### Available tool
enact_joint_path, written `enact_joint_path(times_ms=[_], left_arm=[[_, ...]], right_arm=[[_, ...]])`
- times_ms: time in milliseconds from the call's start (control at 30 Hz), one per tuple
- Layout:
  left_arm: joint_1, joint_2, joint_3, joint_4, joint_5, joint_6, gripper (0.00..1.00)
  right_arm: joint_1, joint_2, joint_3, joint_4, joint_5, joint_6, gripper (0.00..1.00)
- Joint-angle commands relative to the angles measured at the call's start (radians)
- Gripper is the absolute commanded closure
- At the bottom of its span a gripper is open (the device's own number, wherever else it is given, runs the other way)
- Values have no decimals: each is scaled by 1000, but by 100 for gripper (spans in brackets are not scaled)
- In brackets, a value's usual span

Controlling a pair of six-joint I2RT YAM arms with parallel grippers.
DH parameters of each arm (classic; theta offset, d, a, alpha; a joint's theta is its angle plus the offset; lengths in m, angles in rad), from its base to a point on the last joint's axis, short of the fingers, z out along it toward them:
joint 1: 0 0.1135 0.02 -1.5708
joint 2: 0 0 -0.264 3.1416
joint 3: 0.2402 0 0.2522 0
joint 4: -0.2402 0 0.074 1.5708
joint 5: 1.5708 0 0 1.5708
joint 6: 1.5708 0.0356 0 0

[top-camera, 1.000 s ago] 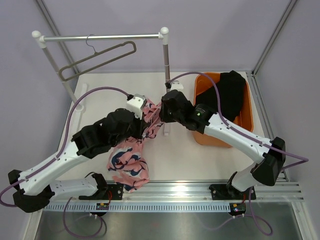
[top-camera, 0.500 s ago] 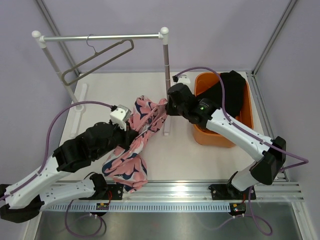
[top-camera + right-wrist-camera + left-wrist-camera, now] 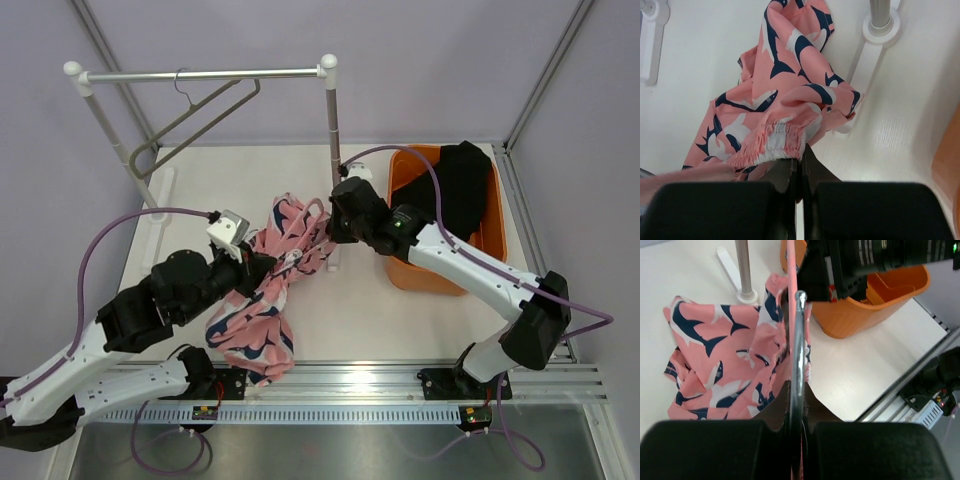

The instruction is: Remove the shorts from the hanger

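The pink shorts (image 3: 255, 320) with navy sharks hang bunched between the two arms and trail onto the table; they also show in the wrist views (image 3: 715, 355) (image 3: 775, 100). My left gripper (image 3: 272, 262) (image 3: 799, 385) is shut on the hanger's shiny metal rod (image 3: 799, 330), which stands in front of the cloth. My right gripper (image 3: 332, 228) (image 3: 800, 150) is shut at the elastic waistband (image 3: 772, 145), with the cloth's edge pinched at its fingertips. The rest of the hanger is partly hidden in the fabric.
A clothes rack stands at the back, with its rail (image 3: 200, 75) and right post (image 3: 331, 150). An empty grey hanger (image 3: 190, 115) hangs from the rail. An orange basket (image 3: 440, 275) at the right holds a black garment (image 3: 460, 190). A metal rail runs along the table's near edge.
My left arm has drawn back to the left with the hanger and shorts. My right gripper has closed on the waistband. The grey hanger on the rail has swung slightly.
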State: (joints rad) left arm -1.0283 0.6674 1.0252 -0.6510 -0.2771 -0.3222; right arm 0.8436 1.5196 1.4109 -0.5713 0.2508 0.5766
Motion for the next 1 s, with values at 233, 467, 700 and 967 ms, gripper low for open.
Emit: enact_joint_path(times_ms=[233, 467, 700, 967], left_arm=[[-7, 98, 35, 370, -326, 51, 100], [-6, 179, 15, 664, -499, 112, 100], [77, 242, 15, 840, -606, 187, 100], [328, 323, 180, 716, -288, 8, 100]], right_arm=[[261, -67, 20, -62, 130, 9, 100], [370, -156, 65, -121, 186, 2, 100], [480, -214, 146, -185, 214, -20, 100], [542, -168, 209, -294, 258, -46, 100]])
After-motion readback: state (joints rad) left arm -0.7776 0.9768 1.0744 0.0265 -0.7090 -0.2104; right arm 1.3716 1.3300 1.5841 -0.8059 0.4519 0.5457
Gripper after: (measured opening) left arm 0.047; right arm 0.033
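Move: The left gripper already holds the pink hanger by its hook. The shorts' waistband, pinched in the right gripper, is about 11 cm ahead of it, 13 cm to its right and 8 cm lower; the grey hanger on the rail is some 28 cm ahead, 14 cm left and 15 cm higher. From the right gripper, the hanger's hook is 11 cm back, 13 cm left, 8 cm up, and the rack's right post stands 16 cm straight ahead. Draw the hands past each other: bring the left gripper, still shut on the hanger's hook, about 15 cm forward towards the rail while rising, easing left late, turning counter-clockwise nearly 40 degrees and tipping up. Keep the right pinch on the waistband and pull it some 17 cm back towards the base, a little left early on, then also well up. ##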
